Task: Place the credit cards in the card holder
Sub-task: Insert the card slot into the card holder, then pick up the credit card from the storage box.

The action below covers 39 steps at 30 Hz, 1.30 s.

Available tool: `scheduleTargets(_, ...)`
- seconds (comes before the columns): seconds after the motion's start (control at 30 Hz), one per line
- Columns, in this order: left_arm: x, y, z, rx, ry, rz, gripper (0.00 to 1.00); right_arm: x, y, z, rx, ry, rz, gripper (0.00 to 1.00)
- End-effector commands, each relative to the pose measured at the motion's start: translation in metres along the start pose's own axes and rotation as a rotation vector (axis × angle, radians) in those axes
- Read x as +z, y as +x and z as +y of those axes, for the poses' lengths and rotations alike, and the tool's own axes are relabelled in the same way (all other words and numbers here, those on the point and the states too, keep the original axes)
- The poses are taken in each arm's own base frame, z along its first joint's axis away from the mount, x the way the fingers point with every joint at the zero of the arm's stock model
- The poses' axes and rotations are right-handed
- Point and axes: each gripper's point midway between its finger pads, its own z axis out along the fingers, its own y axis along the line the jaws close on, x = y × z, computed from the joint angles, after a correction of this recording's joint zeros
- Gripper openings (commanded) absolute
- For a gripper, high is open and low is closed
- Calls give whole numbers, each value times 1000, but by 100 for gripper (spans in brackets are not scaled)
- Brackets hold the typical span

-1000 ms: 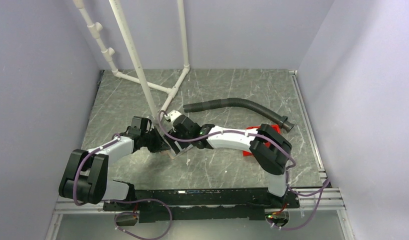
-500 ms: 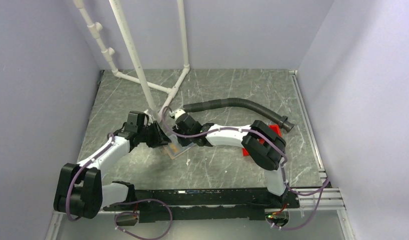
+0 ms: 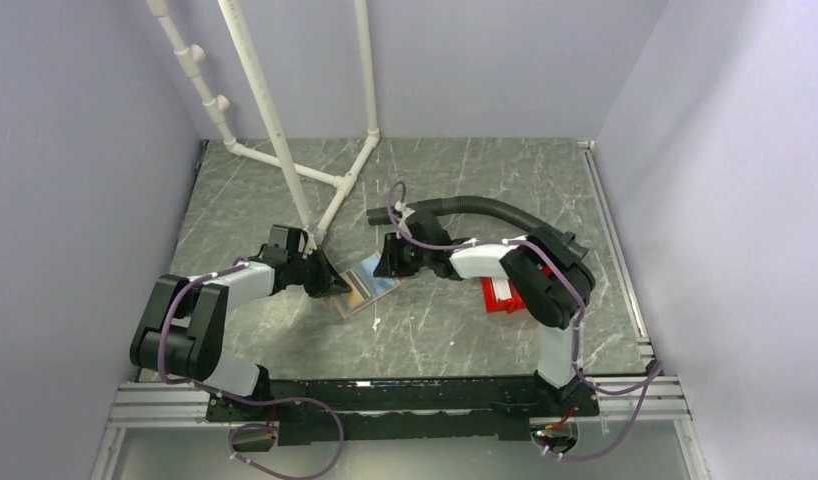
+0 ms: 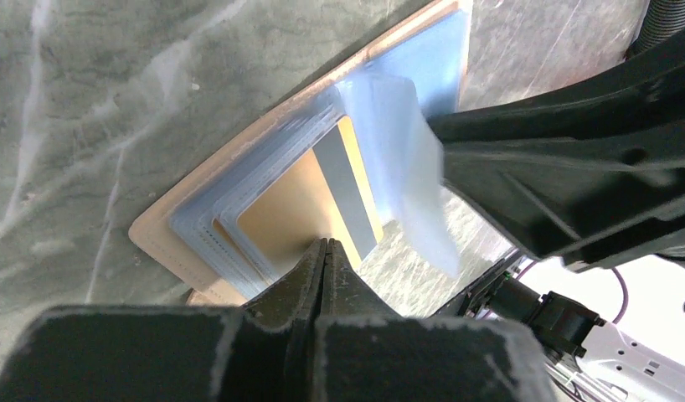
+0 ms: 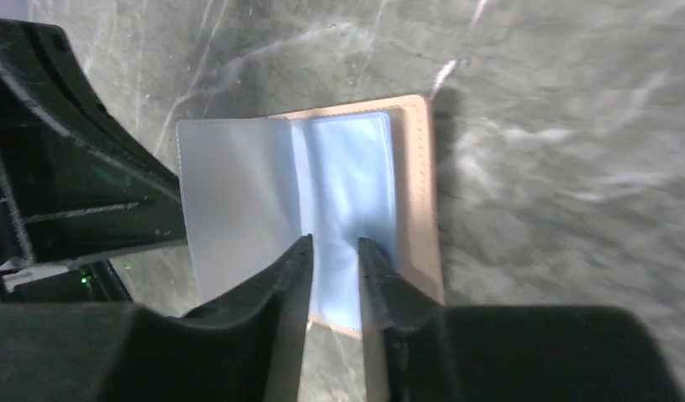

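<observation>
The tan card holder (image 3: 370, 283) lies open on the table between my two grippers. In the left wrist view a tan-orange credit card (image 4: 297, 205) with a grey stripe sits inside a clear pocket of the holder (image 4: 172, 230). My left gripper (image 4: 326, 243) (image 3: 323, 278) is shut, its tips at that card's near edge, nothing visible between them. My right gripper (image 5: 333, 241) (image 3: 385, 265) hovers over the holder's (image 5: 419, 184) fold, jaws a narrow gap apart, nothing visibly pinched. A pale pocket leaf (image 5: 239, 193) (image 4: 398, 142) stands lifted beside it.
A red bin (image 3: 505, 295) sits under the right arm's elbow. A black corrugated hose (image 3: 485, 207) curves behind the right arm. White pipe framing (image 3: 275, 130) rises just behind the left gripper. Pale lavender walls close in on three sides.
The right gripper has moved to the right and lower over the holder and narrowed its jaws. The left gripper has settled at the holder's left edge. The open holder now shows from above.
</observation>
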Motion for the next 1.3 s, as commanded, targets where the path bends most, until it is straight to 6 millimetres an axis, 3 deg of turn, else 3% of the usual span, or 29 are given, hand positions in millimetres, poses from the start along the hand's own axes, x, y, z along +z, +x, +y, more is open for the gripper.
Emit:
scheduleTargets(0.0, 3, 8, 41, -14, -176, 5, 2, -32, -26, -5, -97, 88, -83, 40)
scheduleTargets(0.17, 4, 12, 46, -20, -192, 16, 1, -47, -32, 22, -396, 173, -152, 65)
scheduleTargets(0.27, 4, 12, 47, -20, -192, 16, 1, -42, -28, 47, -507, 178, -165, 77)
scheduleTargets(0.33, 4, 11, 46, -20, -192, 12, 1, -34, -29, 52, -535, 221, -171, 82)
scheduleTargets(0.4, 3, 11, 47, -20, -198, 11, 1, -26, -37, 32, -515, 360, -176, 82)
scheduleTargets(0.47, 1, 10, 48, -12, -210, 6, 1, -19, -37, -6, -496, 562, -142, 78)
scheduleTargets(0.53, -2, 9, 46, 0, -215, 3, 1, -27, -43, -32, -464, 717, -126, 70)
scheduleTargets(0.6, -9, 4, 36, 31, -195, -7, 5, -47, -51, -36, -392, 690, -143, 62)
scheduleTargets(0.7, -25, -5, 0, 123, -90, -27, 20, -97, -63, -9, -308, 493, -192, 60)
scheduleTargets(0.77, -38, -10, -29, 194, -7, -39, 31, -135, -66, 7, -312, 427, -215, 70)
scheduleTargets(0.8, -43, -11, -41, 217, 23, -45, 37, -154, -68, 5, -299, 440, -220, 75)
scheduleTargets(0.9, -53, -9, -74, 278, 106, -41, 48, -206, -62, -25, -171, 544, -201, 80)
scheduleTargets(1.0, -52, 0, -103, 337, 180, -8, 53, -246, -48, -54, -59, 609, -218, 94)
scheduleTargets(1.13, -44, 15, -130, 377, 285, 47, 54, -269, -29, -90, 113, 535, -245, 99)
scheduleTargets(1.27, -40, 27, -139, 408, 326, 88, 55, -266, -9, -114, 225, 439, -239, 99)
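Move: My right hand is low over the blue half of the open card holder. The raised clear flap of the card slot is right at its fingertips, about 1 cm back and 1 cm to the left, and the holder's middle is some 3 cm back and 3 cm left. The white card stack is about 28 cm to the right and 3 cm back, inside the red bin, whose middle is 34 cm right and 2 cm back. From my left hand that flap lies about 7 cm right and 2 cm ahead. I keep my left hand's shut fingertips pressed on the orange-card end of the card slot while my right hand opens, hops up about 6 cm off the flap, dips back low over the holder and sweeps right. It then climbs and carries on about 28 cm right to above the red bin, fingers wide, turning some 30 degrees clockwise. Late on, my left hand opens, lifts off about 10 cm and drifts right over the holder. ##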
